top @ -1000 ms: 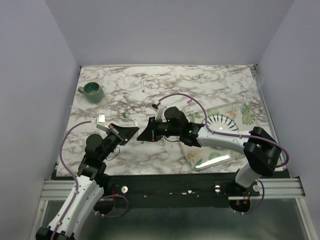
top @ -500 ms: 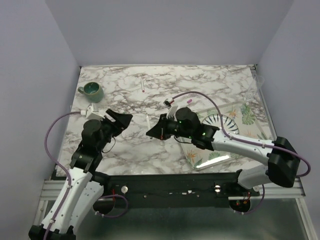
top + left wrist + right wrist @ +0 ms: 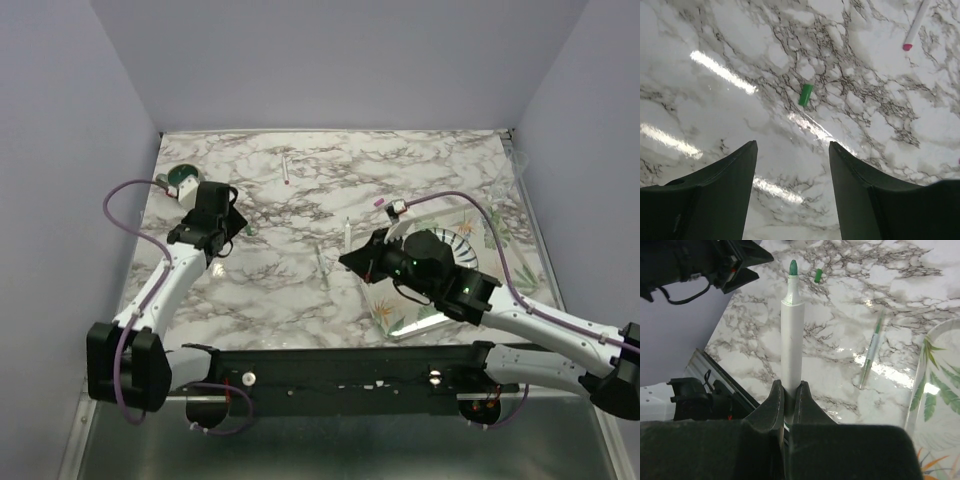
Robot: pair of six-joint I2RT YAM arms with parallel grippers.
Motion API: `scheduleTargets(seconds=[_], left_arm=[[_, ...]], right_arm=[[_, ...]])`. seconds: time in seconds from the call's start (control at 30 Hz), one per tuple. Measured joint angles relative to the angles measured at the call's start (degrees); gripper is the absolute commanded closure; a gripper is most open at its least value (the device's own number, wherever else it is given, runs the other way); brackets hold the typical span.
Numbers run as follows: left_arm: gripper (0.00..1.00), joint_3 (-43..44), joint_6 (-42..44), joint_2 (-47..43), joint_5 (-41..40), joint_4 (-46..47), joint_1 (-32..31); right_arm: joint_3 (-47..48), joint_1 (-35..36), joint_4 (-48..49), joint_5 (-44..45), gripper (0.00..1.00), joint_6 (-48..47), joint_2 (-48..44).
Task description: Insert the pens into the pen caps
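My right gripper (image 3: pixel 352 258) (image 3: pixel 791 387) is shut on a white pen with a green tip (image 3: pixel 792 325) and holds it upright above the table (image 3: pixel 347 236). A second thin pen with green markings (image 3: pixel 322 262) (image 3: pixel 870 353) lies flat just left of it. A third pen with a red end (image 3: pixel 287 168) (image 3: pixel 915 26) lies at the back. The green cap (image 3: pixel 248 230) (image 3: pixel 805 94) (image 3: pixel 818 274) lies on the marble just ahead of my open, empty left gripper (image 3: pixel 225 228) (image 3: pixel 792 145). The pink cap (image 3: pixel 379 201) lies at the back, right of centre.
A green mug (image 3: pixel 181 178) stands at the back left, partly behind my left arm. A glass tray with leaf print (image 3: pixel 495 230) (image 3: pixel 935 365) and a striped plate (image 3: pixel 448 243) lie on the right, under my right arm.
My left arm has swung toward the back left, near the green cap. My right arm has drawn back to the right with the green-tipped pen still held in it.
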Motion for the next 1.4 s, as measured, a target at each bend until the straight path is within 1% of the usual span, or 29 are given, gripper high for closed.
scheduleTargets(seconds=[0.1, 0.17, 0.27, 0.3, 0.33, 0.4, 0.43, 0.6, 0.8, 1.07, 1.3, 1.4], left_arm=[[0.45, 3.6, 5.6, 8.1, -1.1, 3.4, 0.9], [0.48, 6.1, 8.6, 13.2, -0.1, 5.0, 1.9], [0.62, 9.2, 12.3, 20.5, 3.7, 8.2, 4.4], [0.73, 10.2, 13.4, 22.8, 4.6, 9.0, 5.0], [0.79, 11.2, 14.5, 24.9, 5.2, 9.6, 5.5], [0.95, 13.7, 16.4, 28.7, 6.1, 9.5, 5.6], [1.00, 15.6, 17.0, 31.5, 6.3, 9.4, 5.5], [1.00, 22.5, 19.2, 40.5, 6.3, 7.8, 5.4], [1.00, 23.9, 20.1, 44.7, 6.0, 5.5, 5.4], [1.00, 23.4, 20.6, 44.6, 5.7, 5.9, 4.0], [1.00, 17.7, 20.1, 40.7, 6.9, 8.3, 1.6], [1.00, 13.9, 20.1, 38.0, 9.3, 10.3, -0.3]], right_arm=[[-0.9, 0.0, -0.9, 1.7, 0.99, -0.7, -3.0], [-1.4, 0.0, -1.8, 2.9, 0.99, -1.1, -5.2], [-2.1, 0.0, -2.3, 4.1, 0.99, -1.6, -6.9], [-2.3, 0.0, -2.3, 4.3, 0.99, -1.7, -7.2], [-2.4, 0.0, -2.4, 4.5, 0.99, -1.9, -7.3], [-2.4, 0.0, -2.5, 4.7, 0.99, -2.2, -7.3], [-2.4, 0.0, -2.6, 4.7, 0.99, -2.2, -7.3], [-2.4, 0.0, -3.5, 5.1, 0.99, -2.6, -7.5], [-2.5, 0.0, -4.1, 6.0, 0.99, -2.7, -9.1], [-2.5, 0.0, -5.1, 6.6, 0.99, -2.6, -9.3], [-2.6, 0.0, -5.7, 6.6, 0.99, -2.6, -9.6], [-2.8, 0.0, -5.7, 6.8, 0.99, -2.6, -10.3]])
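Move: The green cap lies on the table about 10 cm ahead of the open left hand, roughly 1 cm to its right and 13 cm below. The loose green pen lies some 11 cm nearer the base than the cap and 17 cm to the cap's right; the green mug stands about 12 cm beyond the cap and 17 cm to its left. From the right hand, which holds the white marker, the cap is about 24 cm ahead, 23 cm left and 21 cm lower. The closed left fingertips end down at the table right by the green cap, seeming to nudge it. The left hand first swoops some 12 cm forward and as far down, shutting its fingers on the way and steepening nearly 20 degrees, then sweeps low about 4 cm back and 4 cm right, turning slightly clockwise. The right hand keeps the white marker and eases 4–5 cm right, away from the cap. ##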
